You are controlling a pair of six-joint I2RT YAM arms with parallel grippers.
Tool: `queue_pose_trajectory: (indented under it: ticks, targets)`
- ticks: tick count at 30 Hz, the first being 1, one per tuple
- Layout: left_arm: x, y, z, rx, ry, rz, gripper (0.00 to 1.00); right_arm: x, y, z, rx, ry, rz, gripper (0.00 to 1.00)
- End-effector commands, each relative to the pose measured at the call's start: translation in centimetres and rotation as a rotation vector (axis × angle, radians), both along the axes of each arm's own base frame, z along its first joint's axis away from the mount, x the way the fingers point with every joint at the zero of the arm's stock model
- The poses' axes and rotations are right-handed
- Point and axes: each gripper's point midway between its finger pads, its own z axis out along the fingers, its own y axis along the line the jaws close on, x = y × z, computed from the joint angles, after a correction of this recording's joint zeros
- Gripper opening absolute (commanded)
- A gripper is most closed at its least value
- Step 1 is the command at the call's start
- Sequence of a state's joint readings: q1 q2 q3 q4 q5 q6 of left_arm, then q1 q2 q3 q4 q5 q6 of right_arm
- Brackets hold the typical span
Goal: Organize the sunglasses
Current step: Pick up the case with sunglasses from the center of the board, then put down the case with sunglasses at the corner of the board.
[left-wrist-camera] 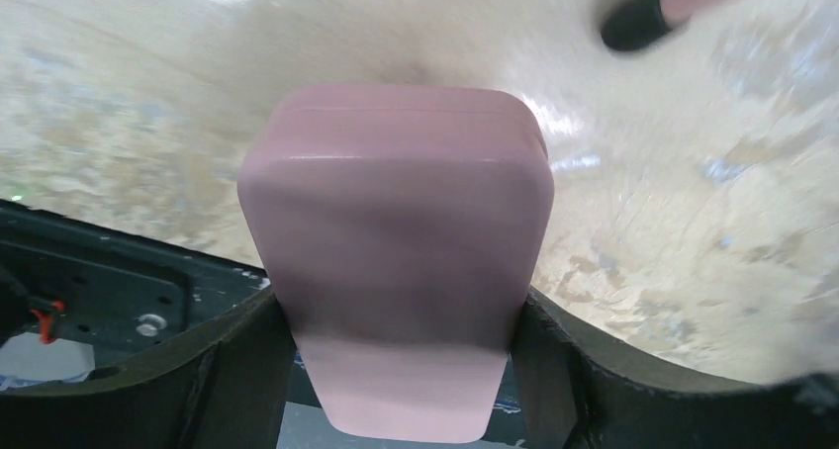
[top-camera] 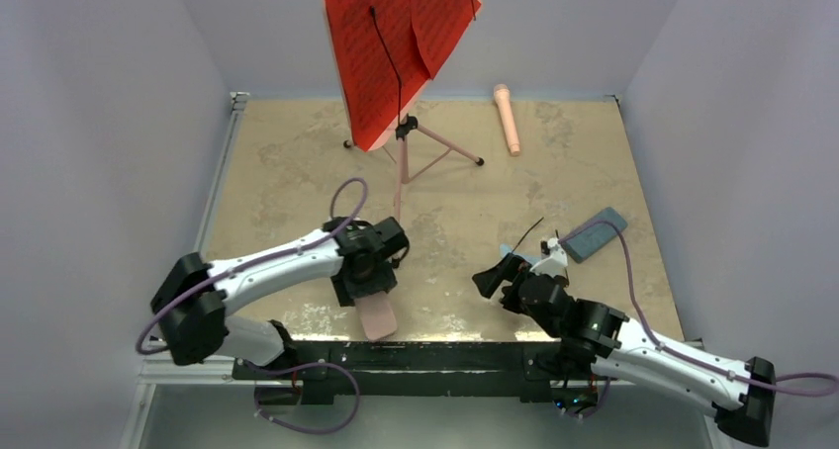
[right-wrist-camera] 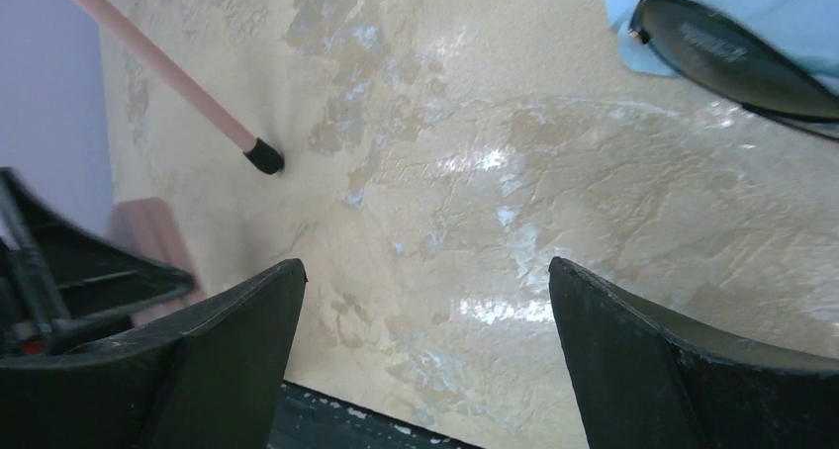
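Note:
My left gripper [top-camera: 370,289] [left-wrist-camera: 401,365] is shut on the pink oblong case [top-camera: 377,317] [left-wrist-camera: 396,261] at the table's near edge, one finger pressed against each long side. The black sunglasses [top-camera: 532,239] [right-wrist-camera: 727,53] lie right of centre on a light-blue cloth [top-camera: 514,255] [right-wrist-camera: 792,9], one thin arm sticking up. A white piece [top-camera: 551,255] beside them is part of my right arm. My right gripper [top-camera: 492,274] [right-wrist-camera: 425,301] stands open over bare table, just left of the sunglasses, nothing between its fingers.
A grey-blue flat case [top-camera: 594,234] lies right of the sunglasses. A pink tripod stand [top-camera: 404,162] holding a red sheet [top-camera: 396,44] stands at back centre; one foot [right-wrist-camera: 263,156] is close to my left gripper. A pink stick [top-camera: 508,119] lies at the back. Walls enclose three sides.

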State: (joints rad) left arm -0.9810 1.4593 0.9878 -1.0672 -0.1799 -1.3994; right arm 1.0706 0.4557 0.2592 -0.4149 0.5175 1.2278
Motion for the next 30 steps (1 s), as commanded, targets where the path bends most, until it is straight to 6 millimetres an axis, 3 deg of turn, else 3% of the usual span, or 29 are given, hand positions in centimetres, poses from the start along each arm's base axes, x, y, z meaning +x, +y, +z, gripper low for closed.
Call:
queue_pose_trajectory:
  ticks: [1, 4, 9, 13, 16, 20, 23, 27, 30]
  targets:
    - [1.1, 6.6, 2.5, 0.04, -0.1, 0.163, 0.24, 1.1, -2.1, 1.6, -0.036, -0.049, -0.064, 0.98]
    - [3.4, 9.6, 3.1, 0.005, -0.162, 0.251, 0.25, 2.0, -2.9, 3.2, -0.066, -0.068, -0.067, 0.99]
    - [10.9, 14.0, 3.1, -0.048, -0.244, 0.4, 0.26, 4.6, -3.9, 4.9, -0.161, -0.068, -0.081, 0.99]
    - [15.5, 17.5, 2.3, -0.036, -0.262, 0.517, 0.25, 7.7, -5.2, 6.5, -0.202, -0.064, -0.117, 0.99]
    - [17.2, 19.3, 0.4, -0.022, -0.212, 0.562, 0.26, 10.9, -7.1, 8.0, -0.212, -0.073, -0.167, 0.99]
    - [18.0, 20.0, -2.3, -0.046, -0.114, 0.568, 0.31, 16.0, -7.8, 10.8, -0.32, -0.164, -0.031, 0.98]
    - [18.1, 19.8, -3.4, -0.055, -0.078, 0.556, 0.44, 19.1, -10.3, 12.2, -0.429, -0.089, -0.101, 0.97]
    - [18.3, 19.3, -2.7, -0.086, -0.092, 0.533, 0.95, 20.0, -10.8, 11.1, -0.391, -0.006, -0.078, 0.95]
    - [18.3, 19.1, -0.2, -0.114, -0.152, 0.523, 1.0, 19.0, -11.9, 9.9, -0.366, 0.048, -0.135, 0.96]
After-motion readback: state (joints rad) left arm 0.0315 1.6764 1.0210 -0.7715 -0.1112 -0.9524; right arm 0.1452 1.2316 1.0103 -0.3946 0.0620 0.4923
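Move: About 17 cm ahead and 20 cm to the left of the left hand, some 5 cm lower, is the bare spot on the board's left side where this hand takes the pink case it holds; the stand's front foot is 10 cm ahead, 7 cm right and 6 cm below. From the empty right hand the blue-grey case lies roughly 17 cm ahead, 29 cm right and 7 cm down, the dark sunglasses 7 cm ahead, 12 cm right and 8 cm down. Swinging the pink case left and forward, away from the stand's front foot, the left hand rises about 3 cm, then sinks past its starting height to the board, turning some 35 degrees counter-clockwise; there its fingers open. The empty right hand sweeps forward, right and up beyond the dark sunglasses, rolling its left side down, fingers still open. ##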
